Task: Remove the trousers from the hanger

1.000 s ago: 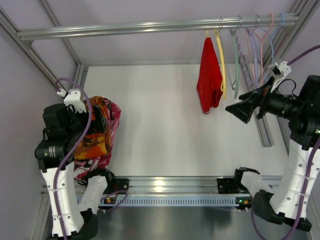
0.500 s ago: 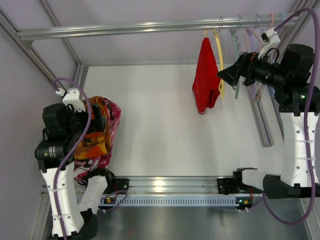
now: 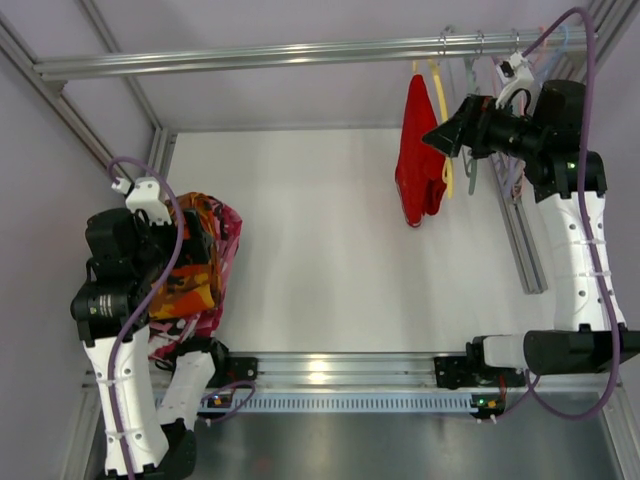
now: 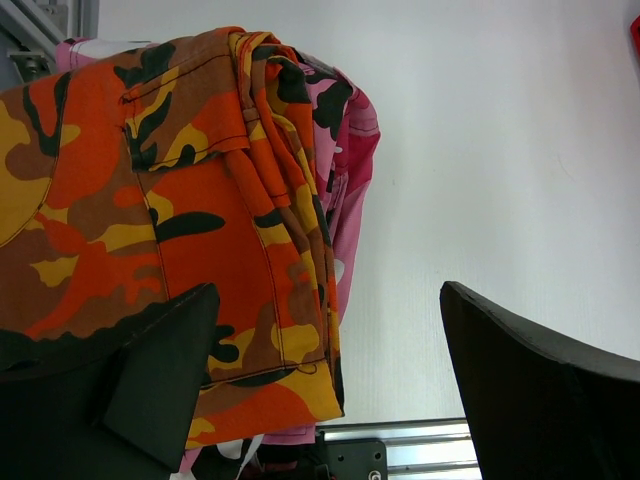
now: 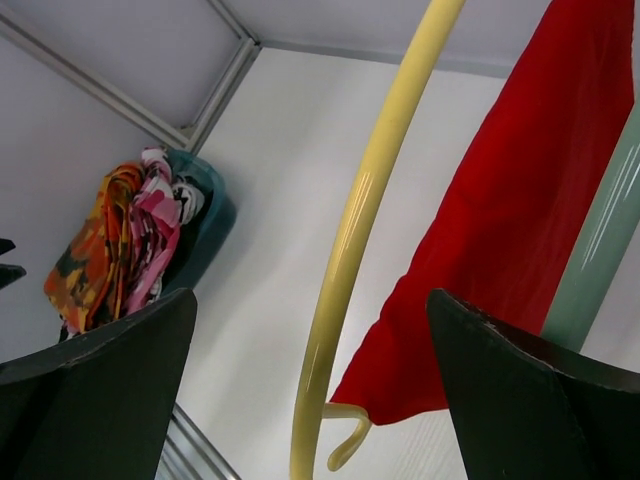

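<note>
The bright red trousers (image 3: 417, 155) hang draped on the thin yellow hanger (image 3: 441, 130) from the metal rail at the top. In the right wrist view the hanger's yellow arm (image 5: 355, 250) runs up between my open jaws, with the red trousers (image 5: 520, 220) just behind it to the right. My right gripper (image 3: 441, 137) is open, raised right beside the hanger, gripping nothing. My left gripper (image 4: 330, 390) is open at the left side, hovering over a pile of cloth.
An orange camouflage cloth (image 3: 185, 270) over a pink cloth (image 3: 222, 250) lies in a teal bin (image 5: 205, 205) at the left. Pale green, lilac, pink and blue hangers (image 3: 505, 90) hang right of the yellow one. A metal frame rail (image 3: 300, 52) spans the top.
My right arm dipped slightly and swung left, from beside the right post to the yellow hanger. The trousers swayed slightly. The left arm stayed put.
</note>
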You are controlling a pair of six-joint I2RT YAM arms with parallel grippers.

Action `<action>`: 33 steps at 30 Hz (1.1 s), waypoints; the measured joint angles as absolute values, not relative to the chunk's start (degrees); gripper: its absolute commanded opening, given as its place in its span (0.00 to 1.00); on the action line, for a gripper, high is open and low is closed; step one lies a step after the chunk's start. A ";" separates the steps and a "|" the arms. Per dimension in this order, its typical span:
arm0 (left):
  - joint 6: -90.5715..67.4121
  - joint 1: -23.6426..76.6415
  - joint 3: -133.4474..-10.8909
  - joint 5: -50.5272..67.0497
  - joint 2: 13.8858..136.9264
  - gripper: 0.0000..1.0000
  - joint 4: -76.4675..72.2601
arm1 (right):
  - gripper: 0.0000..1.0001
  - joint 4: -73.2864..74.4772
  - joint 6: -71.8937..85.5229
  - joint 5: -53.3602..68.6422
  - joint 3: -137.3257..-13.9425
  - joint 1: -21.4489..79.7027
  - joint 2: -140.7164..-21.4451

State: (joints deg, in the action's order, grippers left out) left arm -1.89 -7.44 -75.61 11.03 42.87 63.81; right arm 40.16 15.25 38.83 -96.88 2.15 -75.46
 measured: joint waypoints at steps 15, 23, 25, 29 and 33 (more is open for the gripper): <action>-2.22 -7.44 -75.31 11.14 42.92 0.98 63.51 | 0.89 17.96 38.92 54.59 -78.70 2.24 -74.28; -2.87 -7.44 -75.31 11.33 42.89 0.98 63.44 | 0.85 8.71 52.88 58.06 -77.58 2.24 -74.19; -2.90 -7.44 -75.31 11.35 42.89 0.98 63.44 | 0.85 6.81 55.51 58.17 -77.58 2.24 -74.19; -2.90 -7.44 -75.31 11.53 42.89 0.98 63.44 | 0.81 5.08 58.24 57.98 -77.65 2.26 -74.32; -2.92 -7.44 -75.31 11.53 42.89 0.98 63.44 | 0.72 3.07 62.17 57.95 -77.54 2.28 -74.65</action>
State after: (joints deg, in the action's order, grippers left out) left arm -2.92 -7.44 -75.31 11.53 42.89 63.44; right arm 3.07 62.17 57.95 -77.54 2.28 -74.65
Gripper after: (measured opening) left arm 0.982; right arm 0.757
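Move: The near arm of the yellow hanger stands about 4 cm left and 2 cm ahead of the right hand, at its height. The trousers hang on that hanger, their middle roughly 10 cm ahead, 5 cm left and 10 cm below. The green hanger is some 3 cm to the hand's right and 3 cm ahead, level with it. From the left hand the yellow hanger's near arm lies about 42 cm right, 18 cm ahead and 10 cm higher. Left by about 5 cm goes the right hand, bringing its fingers around the near arm of the yellow hanger; it first dips about 4 cm, then rises about 5 cm again. Meanwhile the wrist rolls some 30 degrees, left side rising, and swings the fingers counter-clockwise to point more to the left. The right finger pushes the hanger arm along as the fingers close partway, still well open. ##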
